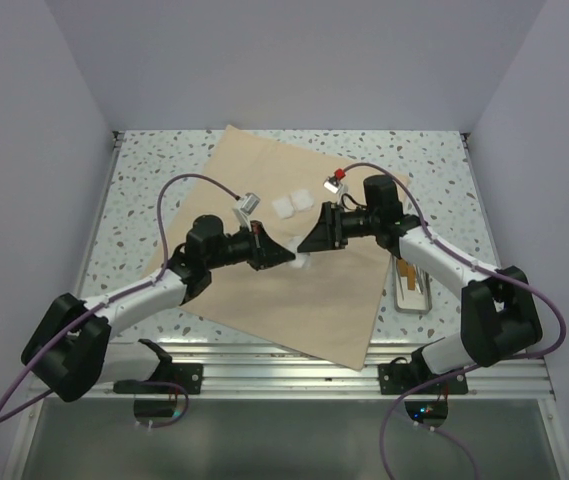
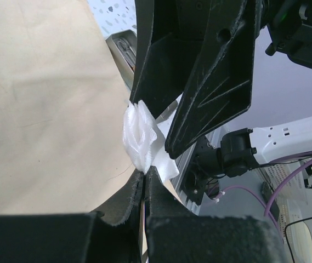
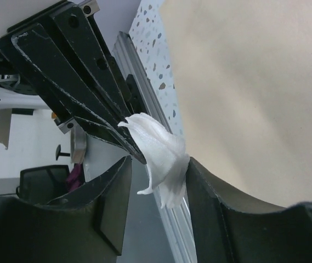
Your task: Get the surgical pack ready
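The surgical pack is a wide tan cloth sheet (image 1: 264, 190) spread flat on the speckled table; it also shows in the left wrist view (image 2: 40, 104) and the right wrist view (image 3: 254, 82). My left gripper (image 1: 289, 256) is shut on a crumpled white gauze piece (image 2: 141, 136) and holds it above the middle of the cloth. My right gripper (image 1: 305, 243) meets it tip to tip. Its jaws are open around the same gauze (image 3: 164, 150), which touches one finger (image 3: 199, 181). Two more white gauze squares (image 1: 292, 205) lie on the cloth just behind the grippers.
A small silver metal tray (image 1: 412, 287) with instruments lies on the table off the cloth's right edge. A small silver camera (image 1: 250, 203) sits on my left gripper, left of the gauze squares. An aluminium rail (image 1: 294, 365) runs along the near table edge.
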Action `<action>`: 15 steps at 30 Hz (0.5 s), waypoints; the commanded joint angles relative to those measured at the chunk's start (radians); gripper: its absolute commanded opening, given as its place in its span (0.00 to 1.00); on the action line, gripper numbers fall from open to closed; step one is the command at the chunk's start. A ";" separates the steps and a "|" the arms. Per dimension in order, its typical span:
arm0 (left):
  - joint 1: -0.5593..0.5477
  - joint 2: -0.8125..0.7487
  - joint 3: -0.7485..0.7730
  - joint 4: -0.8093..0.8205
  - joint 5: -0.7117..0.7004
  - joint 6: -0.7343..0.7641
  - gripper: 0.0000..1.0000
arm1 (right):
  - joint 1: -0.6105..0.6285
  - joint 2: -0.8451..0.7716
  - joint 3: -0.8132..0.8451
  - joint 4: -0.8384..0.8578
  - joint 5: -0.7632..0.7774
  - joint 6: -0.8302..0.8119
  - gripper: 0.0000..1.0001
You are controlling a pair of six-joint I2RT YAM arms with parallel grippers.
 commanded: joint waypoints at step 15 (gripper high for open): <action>-0.013 0.011 0.037 0.047 -0.011 -0.001 0.47 | 0.007 -0.057 0.056 -0.241 0.165 -0.161 0.00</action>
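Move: Between the two hands, already pinched in the left fingertips, the gauze has its middle about 1 cm to the left of the right hand, 1 cm back and 1 cm lower, inside those half-open fingers. From the left hand it lies some 2 cm to the right and 1 cm down. The two remaining gauze pads lie on the wrap some 17 cm below the right hand: one 12 cm ahead and 5 cm left, the other 13 cm ahead and 1 cm left. Closing from about half open, the right fingers pinch the gauze while the left hand still holds it, staying almost in place. Once they are shut, the left fingers open to less than half and give up their pinch, the left hand barely shifting. The right hand then sinks, about 1.5 cm lower in all, keeping its grip. ##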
